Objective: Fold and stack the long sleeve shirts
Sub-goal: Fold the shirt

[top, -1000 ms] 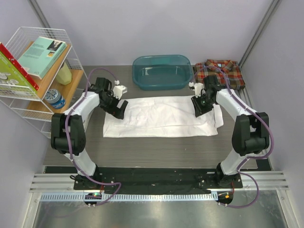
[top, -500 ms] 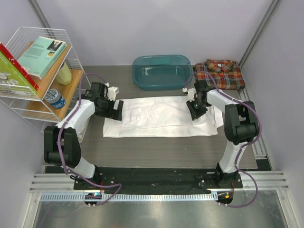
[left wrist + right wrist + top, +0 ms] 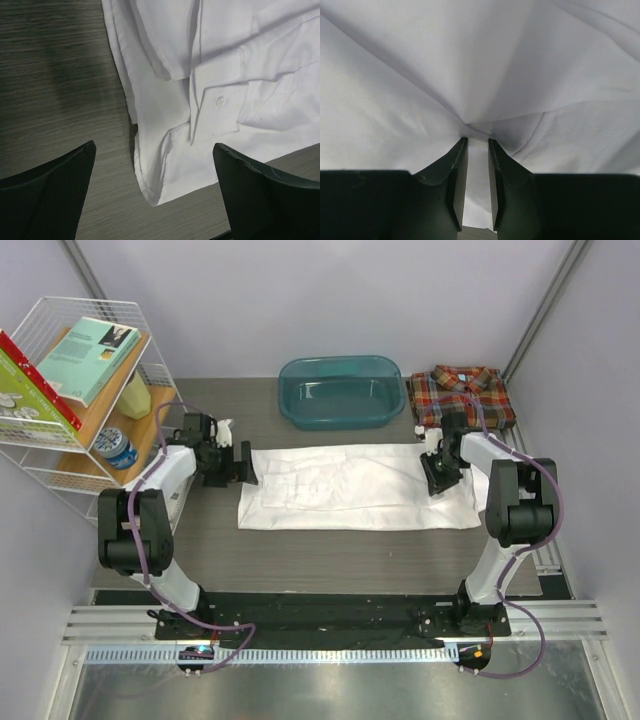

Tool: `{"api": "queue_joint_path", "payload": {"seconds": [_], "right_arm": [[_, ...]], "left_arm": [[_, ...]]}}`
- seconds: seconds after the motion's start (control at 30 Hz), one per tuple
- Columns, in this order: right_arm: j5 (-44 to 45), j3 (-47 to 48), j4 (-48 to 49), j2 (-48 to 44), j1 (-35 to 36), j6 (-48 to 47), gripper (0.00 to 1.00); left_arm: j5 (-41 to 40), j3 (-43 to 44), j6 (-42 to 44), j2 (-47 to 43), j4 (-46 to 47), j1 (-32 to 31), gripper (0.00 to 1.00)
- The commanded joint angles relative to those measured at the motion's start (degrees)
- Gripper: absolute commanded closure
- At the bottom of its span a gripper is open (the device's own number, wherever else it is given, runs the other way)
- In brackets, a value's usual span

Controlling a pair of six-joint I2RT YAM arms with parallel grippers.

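The white long sleeve shirt point(image 3: 350, 485) lies spread in a long flat band across the table's middle. The plaid shirt point(image 3: 462, 395) sits folded at the back right. My right gripper point(image 3: 437, 478) is on the white shirt's right end, its jaws pinched on a gathered fold of white cloth point(image 3: 470, 60) that puckers at the tips point(image 3: 478, 142). My left gripper point(image 3: 243, 465) stands wide open at the shirt's left end. In the left wrist view a buttoned cuff and the rounded edge of the shirt point(image 3: 210, 75) lie on the table between the spread fingers point(image 3: 154, 146), touching neither.
A teal plastic tub point(image 3: 340, 390) stands at the back middle, just behind the white shirt. A white wire shelf point(image 3: 80, 390) with books, a bottle and a tin is at the far left. Bare grey tabletop point(image 3: 330, 555) runs along the near side.
The white shirt has slid to the right, pulled by my right gripper, which moved right while closing. My left gripper barely shifted, staying open.
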Motion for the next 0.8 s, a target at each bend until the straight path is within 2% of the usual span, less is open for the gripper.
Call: {"api": "queue_joint_path", "payload": {"seconds": [0.0,0.1,0.27,0.3,0.43,0.57,0.77], "right_arm": [[1.9,-1.9,-3.7,0.8,0.0,-1.9,0.71],[1.3,-1.0,-4.7,0.6,0.0,-2.0,0.71],[0.9,-0.3,-5.5,0.2,0.1,-2.0,0.7],[0.8,-0.2,-5.7,0.2,0.0,-2.1,0.7],[0.8,-0.1,-5.8,0.6,0.1,-2.4,0.7],[1.0,0.1,-5.9,0.9,0.0,-2.4,0.7],[1.3,0.3,-6.3,0.9,0.0,-2.6,0.7]], "left_arm": [[6.1,0.1,-4.8,3.1,7.5,0.1,0.0],[7.2,-0.9,-7.2,5.1,10.2,0.4,0.07],[9.5,-0.5,-10.4,9.7,11.4,1.7,0.12],[10.4,-0.6,-10.6,11.1,11.5,3.9,0.14],[16.3,-1.4,-11.6,14.3,12.3,5.0,0.22],[19.3,-4.3,-14.0,15.6,16.7,4.9,0.23],[21.2,-5.3,-15.3,19.0,18.7,5.0,0.3]]}}
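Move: The left hand hangs open about 6 cm above the shirt's left edge, which is practically straight beneath it. From this hand the shirt's near-left corner is some 7 cm back, the buttoned cuff about 8 cm to the right and 2 cm farther out, and the empty bin about 22 cm forward and 22 cm right. That left edge lies roughly 43 cm to the right hand's left, about level fore and aft. The left hand sinks about 4 cm to the shirt's left end, working forward and right on the way, then stops sinking and slides on to the right over that end, some 4 cm rightward in all. Meanwhile its wrist rolls about 25 degrees so the fingers point lower and more sideways in over the shirt, closing by roughly a quarter around the edge layers, while the right hand keeps its nearly shut fingers on the other end and eases about 1 cm back. ##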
